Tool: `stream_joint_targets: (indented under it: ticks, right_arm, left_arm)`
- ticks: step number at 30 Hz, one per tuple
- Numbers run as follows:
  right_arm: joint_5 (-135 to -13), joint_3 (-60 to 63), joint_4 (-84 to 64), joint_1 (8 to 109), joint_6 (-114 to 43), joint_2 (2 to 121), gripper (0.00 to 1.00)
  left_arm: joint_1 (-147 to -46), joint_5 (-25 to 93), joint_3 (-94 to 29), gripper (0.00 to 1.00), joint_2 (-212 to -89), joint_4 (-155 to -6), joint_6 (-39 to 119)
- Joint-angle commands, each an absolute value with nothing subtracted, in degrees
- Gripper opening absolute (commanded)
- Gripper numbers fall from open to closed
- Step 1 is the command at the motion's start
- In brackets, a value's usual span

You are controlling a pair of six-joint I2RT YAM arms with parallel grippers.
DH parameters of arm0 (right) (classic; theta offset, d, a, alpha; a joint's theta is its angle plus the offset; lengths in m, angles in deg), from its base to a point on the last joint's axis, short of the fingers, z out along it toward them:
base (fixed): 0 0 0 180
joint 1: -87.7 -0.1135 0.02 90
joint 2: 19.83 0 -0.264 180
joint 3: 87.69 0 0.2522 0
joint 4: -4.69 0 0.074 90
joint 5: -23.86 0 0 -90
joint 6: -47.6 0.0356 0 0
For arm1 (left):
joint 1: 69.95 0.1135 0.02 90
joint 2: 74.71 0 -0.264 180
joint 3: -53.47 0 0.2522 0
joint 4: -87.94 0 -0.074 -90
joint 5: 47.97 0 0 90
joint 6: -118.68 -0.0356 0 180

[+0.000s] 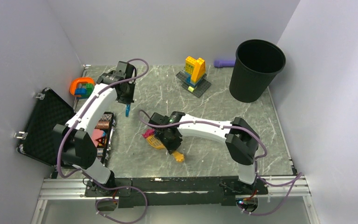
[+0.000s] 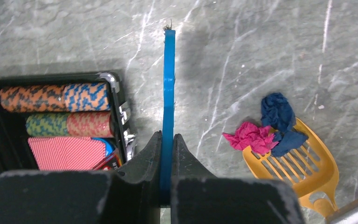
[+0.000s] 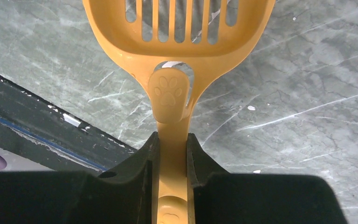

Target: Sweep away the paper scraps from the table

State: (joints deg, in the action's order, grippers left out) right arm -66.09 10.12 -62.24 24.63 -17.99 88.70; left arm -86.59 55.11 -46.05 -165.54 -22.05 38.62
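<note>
A magenta paper scrap [image 2: 251, 136] and a dark blue paper scrap [image 2: 278, 112] lie at the front lip of a yellow slotted scoop [image 2: 303, 163], partly on it, on the grey marble table [image 1: 242, 121]. From above only the magenta scrap [image 1: 148, 134] shows beside the scoop [image 1: 157, 142]. My right gripper [image 3: 171, 136] is shut on the scoop's handle [image 3: 171, 121]. My left gripper [image 2: 168, 136] is shut on a thin blue brush [image 2: 169, 84], which points down at the table left of the scraps. Seen from above, the left gripper [image 1: 127, 103] hovers at the table's left side.
A black bin [image 1: 256, 70] stands at the back right, with a purple object [image 1: 223, 62] beside it. A yellow-blue brick build [image 1: 194, 72] sits at the back middle. Orange and blue toys [image 1: 81, 86], an open black case [image 1: 46, 126] and a box of patterned rolls [image 2: 56, 112] lie at the left.
</note>
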Motion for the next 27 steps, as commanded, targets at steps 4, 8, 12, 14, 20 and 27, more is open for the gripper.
stream_joint_targets:
  ticks: [4,8,12,14,20,27]
  right_arm:
    - [-65.8,8.8,-64.5,25.6,-19.0,86.1,0.00]
    - [-65.9,5.9,-63.9,27.0,-19.9,83.8,0.00]
    - [-67.7,4.9,-65.2,27.8,-22.0,82.2,0.00]
    - [-68.5,5.2,-65.9,27.7,-23.1,81.8,0.00]
    - [-69.4,4.3,-65.1,27.8,-24.8,82.2,0.00]
    - [-69.0,4.9,-63.7,27.7,-25.7,83.2,0.00]
  left_arm:
    - [-86.7,45.6,-49.4,0.00,-170.8,-25.5,33.0]
    - [-87.6,43.8,-53.5,0.00,-175.7,-20.5,32.6]
    - [-90.8,45.3,-53.1,0.00,-177.2,-20.0,30.6]
    - [-92.3,43.9,-53.4,0.00,-178.3,-19.6,29.7]
    - [-97.1,42.6,-53.7,0.00,-181.8,-16.2,29.4]
    - [-99.6,39.1,-50.8,0.00,-181.0,-13.9,30.0]
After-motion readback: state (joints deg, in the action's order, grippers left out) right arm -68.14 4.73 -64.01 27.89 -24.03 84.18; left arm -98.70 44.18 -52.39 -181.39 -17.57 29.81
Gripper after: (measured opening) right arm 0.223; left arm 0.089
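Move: The left hand holds the brush about 16 cm above the scraps. The loose navy scrap lies some 15 cm to its right and 4 cm back, and the pink scrap about 11 cm right and 8 cm back. Counted from the same hand, the second navy scrap, on the scoop, is roughly 17 cm right and 9 cm back. From the right hand, which holds the scoop, the loose navy scrap is about 12 cm ahead and 8 cm left. Bring the left gripper about 10 cm to the right and 7 cm down, easing slightly forward first and then back, so the held brush comes down close beside the left of the scraps. Meanwhile turn it some 25 degrees clockwise and tip the fingers steeper. With the right hand, keep hold of the scoop and draw it about 4 cm to the right, then hold it there. ##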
